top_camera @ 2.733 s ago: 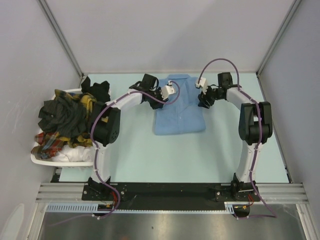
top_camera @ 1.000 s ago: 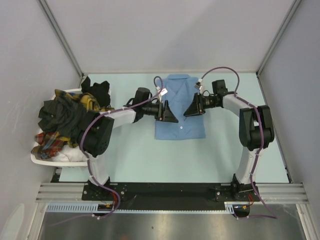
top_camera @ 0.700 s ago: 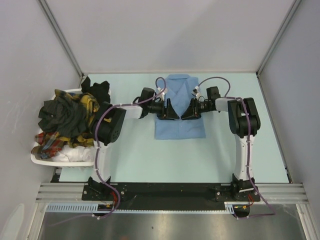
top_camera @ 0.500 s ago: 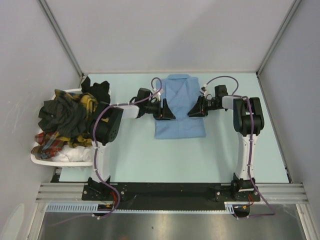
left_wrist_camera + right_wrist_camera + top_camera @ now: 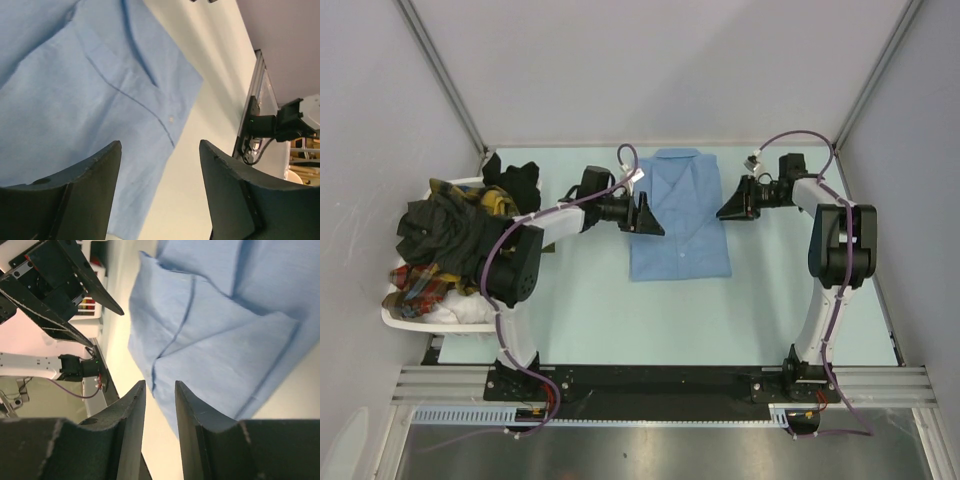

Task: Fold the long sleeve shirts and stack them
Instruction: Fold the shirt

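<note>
A light blue long sleeve shirt [image 5: 678,220] lies folded into a rectangle at the back middle of the table, collar away from me. My left gripper [image 5: 650,215] hovers at its left edge. In the left wrist view it [image 5: 160,142] stands open and empty above the shirt [image 5: 75,90]. My right gripper [image 5: 725,208] is at the shirt's right edge. In the right wrist view it [image 5: 159,382] is open with a narrow gap and holds nothing, with the shirt [image 5: 225,325] beyond its tips. More shirts, dark green-black [image 5: 445,232], yellow-black plaid [image 5: 495,203] and red plaid [image 5: 415,280], are piled at the left.
The pile fills a white slatted basket [image 5: 440,320] at the table's left edge. A dark garment [image 5: 517,178] hangs over its far corner. Grey walls with metal posts close in the back and both sides. The arm bases stand on a rail at the near edge.
Both grippers were close together over the middle of the blue shirt and have drawn apart to its left and right edges. The shirt stays folded and flat.
</note>
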Action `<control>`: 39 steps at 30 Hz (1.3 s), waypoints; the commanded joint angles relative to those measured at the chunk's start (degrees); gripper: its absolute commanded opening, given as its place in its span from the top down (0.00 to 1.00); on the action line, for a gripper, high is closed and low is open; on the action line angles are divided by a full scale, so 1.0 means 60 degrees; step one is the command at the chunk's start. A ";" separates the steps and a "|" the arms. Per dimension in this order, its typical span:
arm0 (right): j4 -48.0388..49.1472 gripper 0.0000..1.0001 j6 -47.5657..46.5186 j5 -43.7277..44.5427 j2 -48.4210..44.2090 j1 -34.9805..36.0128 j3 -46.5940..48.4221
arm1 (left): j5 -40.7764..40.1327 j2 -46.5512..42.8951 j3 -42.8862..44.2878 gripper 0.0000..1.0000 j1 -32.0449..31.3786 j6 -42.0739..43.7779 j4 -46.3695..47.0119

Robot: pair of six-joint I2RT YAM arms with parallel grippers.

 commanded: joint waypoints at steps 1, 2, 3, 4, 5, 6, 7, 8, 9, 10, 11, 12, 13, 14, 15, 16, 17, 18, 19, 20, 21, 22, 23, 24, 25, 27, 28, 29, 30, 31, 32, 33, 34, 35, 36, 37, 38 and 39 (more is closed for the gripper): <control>-0.0360 0.65 -0.0210 -0.0516 -0.0531 0.0605 -0.0540 | 0.0693 -0.0675 -0.0406 0.29 -0.0521 0.0058 -0.0206; -0.0301 0.65 -0.0210 -0.0618 -0.0545 0.0826 -0.0672 | 0.0751 -0.0719 -0.0596 0.28 -0.0639 0.0073 -0.0207; -0.0228 0.65 0.0080 -0.0677 -0.0560 0.0958 -0.0833 | 0.0853 -0.0748 -0.0685 0.28 -0.0756 0.0044 -0.0207; -0.0184 0.65 0.0098 -0.0736 -0.0589 0.1076 -0.1096 | 0.0897 -0.0749 -0.0874 0.28 -0.0960 -0.0014 -0.0221; -0.0154 0.65 0.0112 -0.0794 -0.0618 0.1323 -0.1229 | 0.0898 -0.0749 -0.0992 0.28 -0.1064 -0.0102 -0.0163; -0.0140 0.65 0.0069 -0.0824 -0.0677 0.1427 -0.1361 | 0.0898 -0.0749 -0.1138 0.28 -0.1152 -0.0364 0.0185; -0.0139 0.65 0.0098 -0.0853 -0.0677 0.1530 -0.1652 | 0.0840 -0.0720 -0.1488 0.28 -0.1298 -0.0540 0.0406; -0.0110 0.65 0.0141 -0.0853 -0.0576 0.1661 -0.1800 | 0.0767 -0.0647 -0.1694 0.27 -0.1328 -0.1064 0.0670; -0.0067 0.65 0.0185 -0.0810 -0.0444 0.1692 -0.1961 | 0.0679 -0.0516 -0.1885 0.27 -0.1285 -0.1345 0.1194; -0.0037 0.65 0.0200 -0.0635 -0.0283 0.1649 -0.2253 | 0.0664 -0.0210 -0.2177 0.27 -0.1227 -0.1536 0.1374; -0.0037 0.65 0.0128 -0.0532 0.0066 0.1431 -0.2357 | 0.0606 -0.0033 -0.2296 0.27 -0.1168 -0.1683 0.1506; -0.0066 0.65 -0.0018 -0.0401 0.0244 0.1240 -0.2416 | 0.0503 0.0100 -0.2529 0.26 -0.0993 -0.1656 0.1565; -0.0124 0.65 -0.0135 -0.0109 0.0390 0.1093 -0.2431 | 0.0401 0.0217 -0.2691 0.24 -0.0890 -0.1670 0.1667; -0.0255 0.64 -0.0368 0.0010 0.0537 0.0772 -0.2446 | 0.0356 0.0218 -0.2837 0.23 -0.0788 -0.1685 0.1784; -0.0344 0.62 -0.0443 0.0098 0.0727 0.0624 -0.2446 | 0.0298 0.0204 -0.2969 0.21 -0.0613 -0.1583 0.1757; -0.0664 0.61 -0.0662 0.0244 0.0801 0.0536 -0.2403 | 0.0326 0.0131 -0.2971 0.19 -0.0524 -0.1437 0.1611; -0.0913 0.59 -0.0852 0.0289 0.0817 0.0404 -0.2373 | 0.0399 0.0116 -0.2927 0.16 -0.0465 -0.1117 0.1233; -0.1177 0.54 -0.1057 0.0304 0.0730 0.0389 -0.2358 | 0.0487 0.0072 -0.2796 0.14 -0.0392 -0.0940 0.1026; -0.1687 0.50 -0.1480 0.0289 0.0613 0.0388 -0.2344 | 0.0720 -0.0015 -0.2737 0.12 -0.0377 -0.0749 0.0792; -0.1924 0.47 -0.1658 0.0260 0.0481 0.0388 -0.2344 | 0.0824 -0.0248 -0.2693 0.08 -0.0391 -0.0298 0.0398; -0.2144 0.42 -0.1863 0.0231 0.0117 0.0432 -0.2358 | 0.0999 -0.0410 -0.2634 0.06 -0.0435 -0.0105 0.0234; -0.2625 0.41 -0.2053 0.0129 -0.0046 0.0476 -0.2329 | 0.1276 -0.0586 -0.2605 0.05 -0.0478 0.0260 0.0059; -0.2891 0.40 -0.2505 0.0041 -0.0251 0.0520 -0.2170 | 0.1424 -0.0994 -0.2575 0.05 -0.0522 0.0437 -0.0335; -0.3140 0.39 -0.2683 -0.0076 -0.0427 0.0680 -0.2081 | 0.1527 -0.1186 -0.2474 0.05 -0.0653 0.0599 -0.0469; -0.3490 0.39 -0.2816 -0.0323 -0.0747 0.0754 -0.1993 | 0.1586 -0.1406 -0.2415 0.05 -0.0727 0.0789 -0.0557; -0.3480 0.40 -0.2716 -0.0647 -0.1013 0.0973 -0.1758 | 0.1616 -0.1670 -0.2196 0.07 -0.0961 0.0791 -0.0529; -0.3030 0.41 -0.2410 -0.0866 -0.1159 0.1221 -0.1729 | 0.1543 -0.1642 -0.2151 0.07 -0.1020 0.0385 -0.0355; -0.2677 0.41 -0.1711 -0.0926 -0.1204 0.1368 -0.1728 | 0.1397 -0.1570 -0.2136 0.09 -0.1079 0.0105 0.0270; -0.2282 0.42 -0.1312 -0.1043 -0.1219 0.1486 -0.1801 | 0.1280 -0.1322 -0.2107 0.10 -0.1109 -0.0202 0.0596; -0.1597 0.42 -0.1018 -0.1044 -0.1147 0.1704 -0.1831 | 0.1090 -0.1160 -0.2106 0.10 -0.1109 -0.0901 0.0918; -0.1314 0.42 -0.0783 -0.1044 -0.1059 0.1779 -0.1860 | 0.0885 -0.0927 -0.2077 0.11 -0.1051 -0.1213 0.1414; -0.1065 0.42 -0.0360 -0.1044 -0.0942 0.1852 -0.1947 | 0.0840 -0.0547 -0.2034 0.11 -0.1021 -0.1492 0.1651; -0.0627 0.42 -0.0211 -0.1015 -0.0811 0.1897 -0.1992 | 0.0723 -0.0326 -0.2019 0.09 -0.0977 -0.1973 0.1987; -0.0492 0.41 -0.0036 -0.1014 -0.0490 0.1897 -0.2021 | 0.0563 -0.0164 -0.2033 0.08 -0.0875 -0.2108 0.2092; -0.0419 0.41 0.0024 -0.0898 -0.0327 0.1883 -0.2123 | 0.0402 -0.0018 -0.1975 0.07 -0.0816 -0.2139 0.2093; -0.0418 0.41 -0.0004 -0.0767 -0.0137 0.1839 -0.2225 | 0.0342 0.0288 -0.1917 0.06 -0.0758 -0.2110 0.2093; -0.0432 0.41 -0.0048 -0.0649 0.0184 0.1636 -0.2328 | 0.0312 0.0393 -0.1858 0.05 -0.0656 -0.2023 0.1905; -0.0505 0.41 -0.0121 -0.0402 0.0375 0.1503 -0.2416 | 0.0298 0.0524 -0.1669 0.05 -0.0626 -0.1877 0.1671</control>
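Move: My hands hover over the folded shirt, some 8 cm above it. Its middle lies about 7 cm to the right and 2 cm ahead of my left hand, and about 12 cm to the left and 2 cm ahead of my right. The near hem, where I work next, runs roughly 14 cm back from my left hand and 16 cm back from my right. The collar lies about 17 cm beyond the shirt's middle. I draw both hands back about 10 cm from the shirt's middle towards its near hem, slanting inward. There I dip them low over the cloth, some 6 to 8 cm below where they began, while they spread apart; then I lift them, bring them inward again and start down once more. Both wrists roll up to about 20 degrees and partly back, and both grippers open wider, holding nothing. ##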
